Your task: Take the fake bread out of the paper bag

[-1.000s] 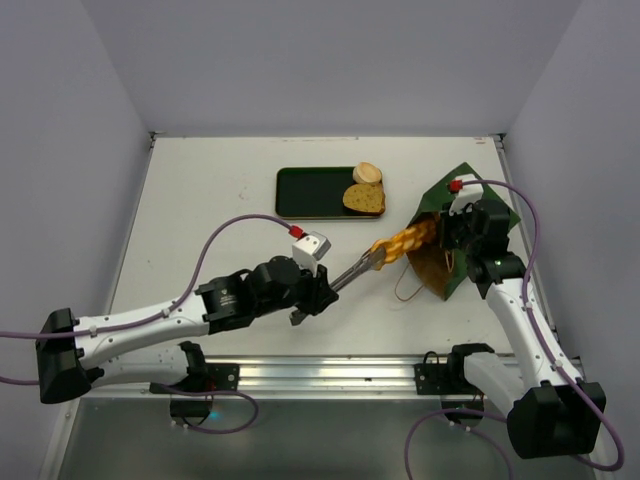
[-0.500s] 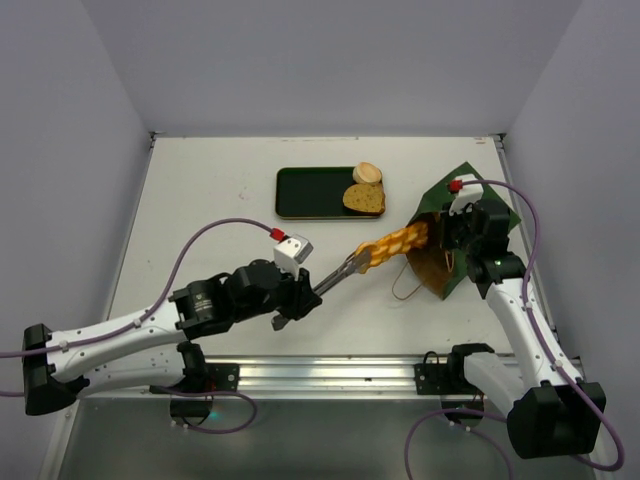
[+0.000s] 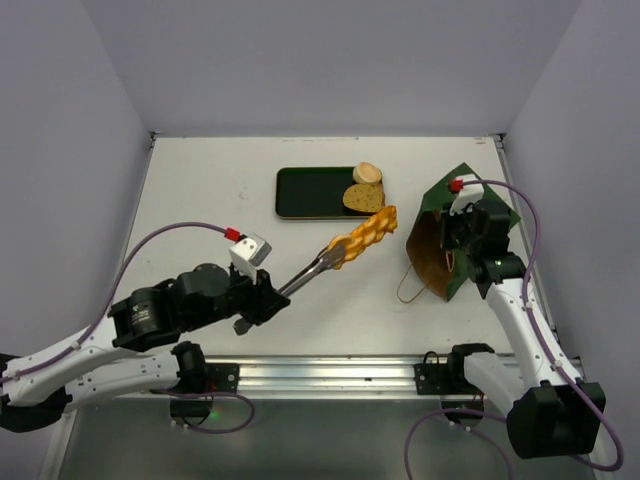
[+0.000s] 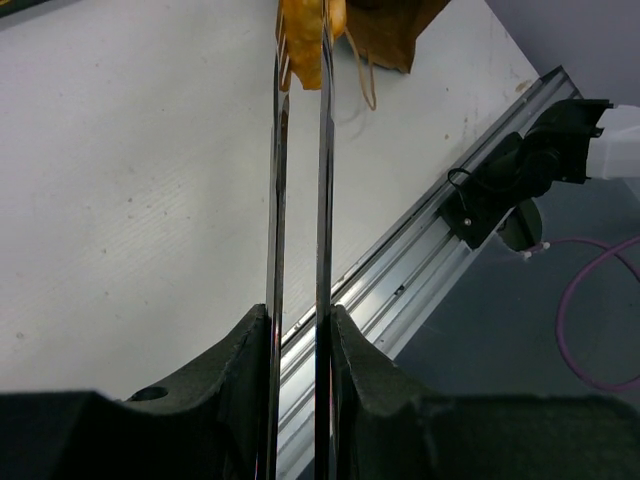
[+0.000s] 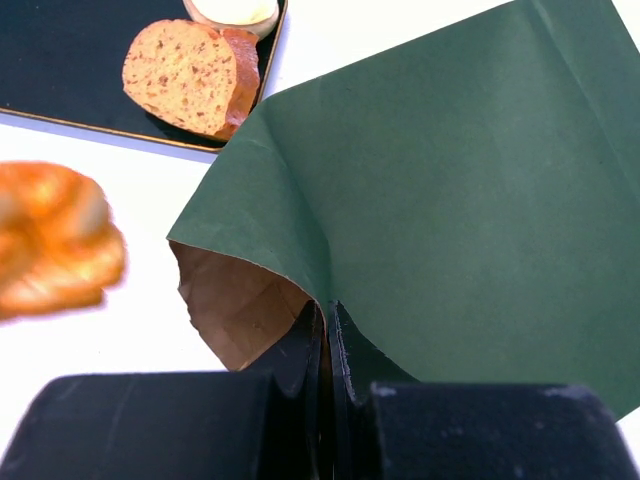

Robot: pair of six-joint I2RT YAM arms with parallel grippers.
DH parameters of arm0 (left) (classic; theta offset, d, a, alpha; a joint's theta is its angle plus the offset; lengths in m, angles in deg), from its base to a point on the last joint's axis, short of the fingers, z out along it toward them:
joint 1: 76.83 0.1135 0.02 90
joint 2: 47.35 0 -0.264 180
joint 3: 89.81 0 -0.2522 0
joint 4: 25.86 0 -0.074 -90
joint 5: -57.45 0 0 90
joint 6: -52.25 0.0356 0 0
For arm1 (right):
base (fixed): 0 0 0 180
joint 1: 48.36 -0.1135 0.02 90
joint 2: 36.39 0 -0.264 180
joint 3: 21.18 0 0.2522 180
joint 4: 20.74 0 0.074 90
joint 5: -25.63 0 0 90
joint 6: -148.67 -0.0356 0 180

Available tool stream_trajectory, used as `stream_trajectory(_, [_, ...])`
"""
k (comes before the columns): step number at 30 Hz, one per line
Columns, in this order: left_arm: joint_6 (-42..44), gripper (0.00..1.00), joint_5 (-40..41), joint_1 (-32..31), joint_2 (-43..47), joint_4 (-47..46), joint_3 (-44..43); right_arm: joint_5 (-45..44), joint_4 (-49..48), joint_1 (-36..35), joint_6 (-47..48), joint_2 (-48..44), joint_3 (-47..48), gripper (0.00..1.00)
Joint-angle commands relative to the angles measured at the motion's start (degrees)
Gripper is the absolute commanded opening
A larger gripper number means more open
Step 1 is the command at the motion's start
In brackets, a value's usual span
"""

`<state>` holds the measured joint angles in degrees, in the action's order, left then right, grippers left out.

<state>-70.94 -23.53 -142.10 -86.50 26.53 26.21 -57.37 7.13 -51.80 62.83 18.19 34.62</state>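
An orange-yellow braided loaf (image 3: 362,235) of fake bread hangs clear of the paper bag, pinched in the tips of metal tongs (image 3: 310,272). My left gripper (image 3: 262,300) is shut on the tongs' two arms (image 4: 300,200), and the loaf (image 4: 305,35) shows at their far end. The dark green paper bag (image 3: 445,240) lies tilted at the right with its brown mouth facing left. My right gripper (image 5: 328,325) is shut on the bag's rim (image 5: 300,270). The loaf (image 5: 55,240) is a blur left of the bag's mouth. I cannot see into the bag.
A flat dark green tray (image 3: 305,192) at the back centre carries a brown toast slice (image 3: 364,198) and a pale bun (image 3: 367,173) at its right end. The bag's twine handle (image 3: 405,290) loops onto the table. A metal rail (image 3: 330,375) runs along the near edge.
My left arm has drawn back to the left, pulling the tongs and the braided loaf out of the bag's mouth toward the tray's front right corner. The right arm and bag stayed put.
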Motion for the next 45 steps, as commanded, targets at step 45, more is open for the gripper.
stream_trajectory(45, [21.58,0.0,-44.52,55.43,-30.71,-34.94,1.35,1.43,-3.91,0.28,0.32,-2.38,-0.91,0.0])
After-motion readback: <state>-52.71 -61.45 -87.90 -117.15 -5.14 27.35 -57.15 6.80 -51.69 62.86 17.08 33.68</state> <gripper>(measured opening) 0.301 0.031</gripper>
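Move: Held in the left hand's tongs, the braided bread hangs about 15 cm ahead, 20 cm right and 13 cm below that hand. The dark tray it goes to lies some 40 cm ahead, 13 cm right and 23 cm below. On it are the bread slice, about 11 cm right of tray centre and 2 cm nearer, and the round bread, about 12 cm right and 6 cm farther. From the right hand, the tray is roughly 18 cm ahead, 31 cm left and 18 cm below. Swinging the tongs and braided bread to the tray, the left arm first lifts a little while edging left, then sweeps about 22 cm forward and drifts left, sinking some 5 cm near the end. The wrist turns roughly 20 degrees counter-clockwise, then eases halfway back; the fingers keep their hold on the tongs. The right hand stays put, still pinching the paper bag's edge. ##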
